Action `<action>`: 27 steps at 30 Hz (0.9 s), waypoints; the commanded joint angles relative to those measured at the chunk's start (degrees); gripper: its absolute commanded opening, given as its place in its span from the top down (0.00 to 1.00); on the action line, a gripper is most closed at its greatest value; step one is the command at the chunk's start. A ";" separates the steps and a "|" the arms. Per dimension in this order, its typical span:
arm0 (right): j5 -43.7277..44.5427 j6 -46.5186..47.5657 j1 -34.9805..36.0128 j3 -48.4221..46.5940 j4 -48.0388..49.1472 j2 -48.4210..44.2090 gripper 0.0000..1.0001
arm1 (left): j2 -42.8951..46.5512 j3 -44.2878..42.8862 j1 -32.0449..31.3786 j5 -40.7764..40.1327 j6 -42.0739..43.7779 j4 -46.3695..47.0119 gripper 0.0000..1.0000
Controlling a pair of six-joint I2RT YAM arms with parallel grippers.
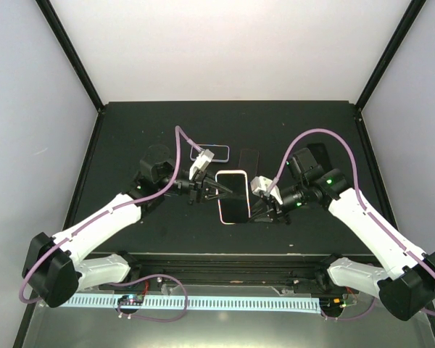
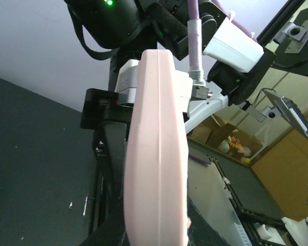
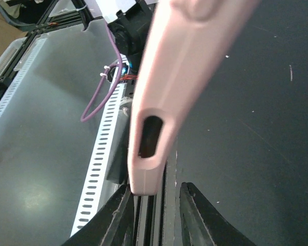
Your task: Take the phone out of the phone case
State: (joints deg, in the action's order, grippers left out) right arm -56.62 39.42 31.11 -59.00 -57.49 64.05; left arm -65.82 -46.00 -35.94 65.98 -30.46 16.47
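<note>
The phone [image 1: 233,199], black screen up, sits inside the pink phone case [image 1: 232,172] and is held above the dark table between both arms. My left gripper [image 1: 218,191] is shut on the case's left edge. In the left wrist view the pink case [image 2: 156,154] fills the middle and hides my fingers. My right gripper [image 1: 251,208] is at the case's right lower edge. In the right wrist view the case's end with its slot cutout [image 3: 153,134] pokes between my open right gripper [image 3: 156,193], touching the left finger [image 3: 118,210] and apart from the right finger [image 3: 195,207].
A light-rimmed phone [image 1: 209,153] and a dark phone or case [image 1: 249,157] lie on the black mat [image 1: 130,130] behind the held phone. A white perforated rail [image 1: 203,301] runs along the near edge by the arm bases.
</note>
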 commanded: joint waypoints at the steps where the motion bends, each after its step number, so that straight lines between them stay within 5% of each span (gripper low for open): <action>1: 7.50 -1.73 -0.27 -0.73 8.82 1.08 0.75 | 0.93 -1.82 -1.63 8.90 -5.17 9.02 0.99; 9: 12.06 -7.07 -0.32 -2.02 13.97 1.16 0.74 | 1.05 -1.79 -1.61 9.67 -5.12 8.52 0.98; 27: 9.06 -22.10 -3.92 -10.59 23.45 2.64 0.42 | -0.68 -0.85 -3.38 8.02 -3.95 8.24 0.98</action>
State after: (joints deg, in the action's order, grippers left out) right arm -49.69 23.20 28.86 -64.58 -51.37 65.06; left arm -65.98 -46.00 -35.20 63.96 -32.12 24.73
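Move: At the near right-hand corner of the phone case, the right fingers stand with the case's middle about 4 cm ahead, 5 cm to their left and 5 cm higher. On the table some 23 cm below them lie the black slab, roughly 27 cm ahead and 1 cm to the right, and the purple-rimmed phone, about 29 cm ahead and 14 cm to the left. The left hand already pinches the case's left edge, its middle about 2 cm to the right and 2 cm back. Working at the case's bottom corner, the right hand goes forward about 5 cm, at first level and then also climbing some 2.5 cm, while it swings about 15 degrees clockwise and its fingers spread from a quarter to over half open. Its base-side finger stays against the corner; the outer finger stands clear. The left hand keeps its pinch and rises about 2 cm. ##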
